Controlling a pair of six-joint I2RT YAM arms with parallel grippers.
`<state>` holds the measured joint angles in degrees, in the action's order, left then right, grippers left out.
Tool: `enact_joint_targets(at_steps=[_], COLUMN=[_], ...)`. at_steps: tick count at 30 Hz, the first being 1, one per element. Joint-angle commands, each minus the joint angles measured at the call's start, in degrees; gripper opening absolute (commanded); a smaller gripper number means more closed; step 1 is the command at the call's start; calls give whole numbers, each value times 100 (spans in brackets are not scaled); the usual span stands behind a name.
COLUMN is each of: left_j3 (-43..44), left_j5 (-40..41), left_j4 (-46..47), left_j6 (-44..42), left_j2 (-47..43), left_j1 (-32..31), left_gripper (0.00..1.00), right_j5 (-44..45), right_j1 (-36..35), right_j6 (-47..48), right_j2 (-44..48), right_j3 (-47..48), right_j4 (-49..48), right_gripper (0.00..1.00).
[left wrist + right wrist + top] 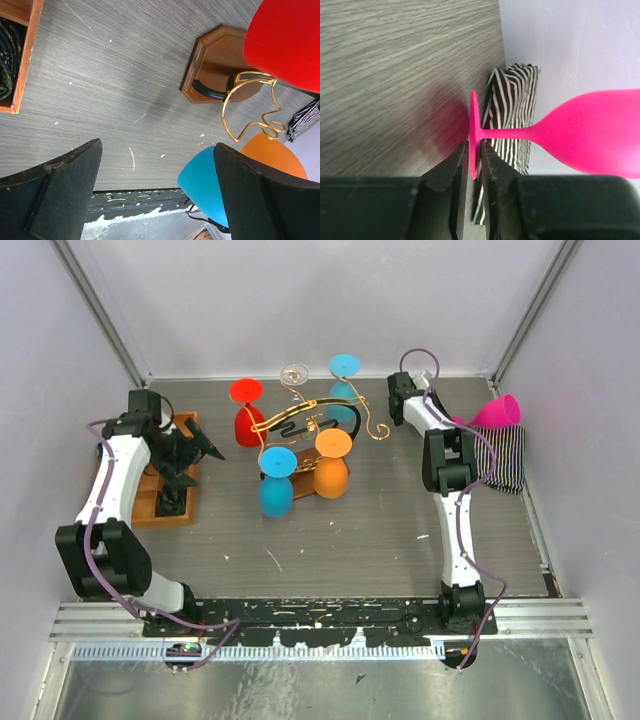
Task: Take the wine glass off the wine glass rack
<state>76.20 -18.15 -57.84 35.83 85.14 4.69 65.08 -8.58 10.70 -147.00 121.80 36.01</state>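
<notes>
The wine glass rack (310, 425), gold scrolled wire on a brown wooden base (215, 60), stands mid-table and carries red (247, 415), blue (277, 485), orange (331, 465) and light-blue (345, 390) glasses. A pink wine glass (497, 412) lies on its side off the rack at the back right. Its round foot (475, 125) sits between the fingers of my right gripper (474, 145), whose jaws stand a sliver apart on either side of it. My left gripper (157, 145) is wide open with nothing in it, at the far left by the tray.
An orange-brown compartment tray (165, 510) lies under the left arm. A black-and-white striped cloth (512, 100) lies just in front of the pink glass, against the right wall. A clear glass (293, 375) hangs at the back of the rack. White walls close the table on three sides.
</notes>
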Motion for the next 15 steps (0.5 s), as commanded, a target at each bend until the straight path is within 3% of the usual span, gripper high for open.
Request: enact_joint_targets(at_steps=[1, 9, 15], left_j3=[75, 235, 214], left_j5=[-175, -206, -206], left_j4=[25, -107, -94], left_j6=[-101, -147, -143], left_j2=[104, 237, 257], left_j1=[41, 41, 41], left_gripper=[100, 100, 100], right_j5=[-104, -408, -989], right_j1=[-64, -65, -73], right_j6=[-30, 1, -189], right_j2=[-228, -444, -263], right_j3=[245, 407, 351], right_j4=[-32, -79, -7], right_gripper=[25, 26, 38])
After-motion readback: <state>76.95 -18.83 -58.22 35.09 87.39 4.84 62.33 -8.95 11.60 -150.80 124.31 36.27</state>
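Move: The right hand still pinches the pink wine glass by its foot, stem up and leaning right; the table spot for it is about 2 cm ahead, 2 cm right and 4 cm below. The striped cloth's middle lies roughly 10 cm back and 14 cm right, 5 cm below; the rack's empty gold hook is some 27 cm left, 6 cm back and 12 cm above. From the left hand, the table spot is about 20 cm ahead, 70 cm right and 15 cm below. The right hand sinks about 3 cm towards the table, opening its fingers, letting go of the glass's foot. ##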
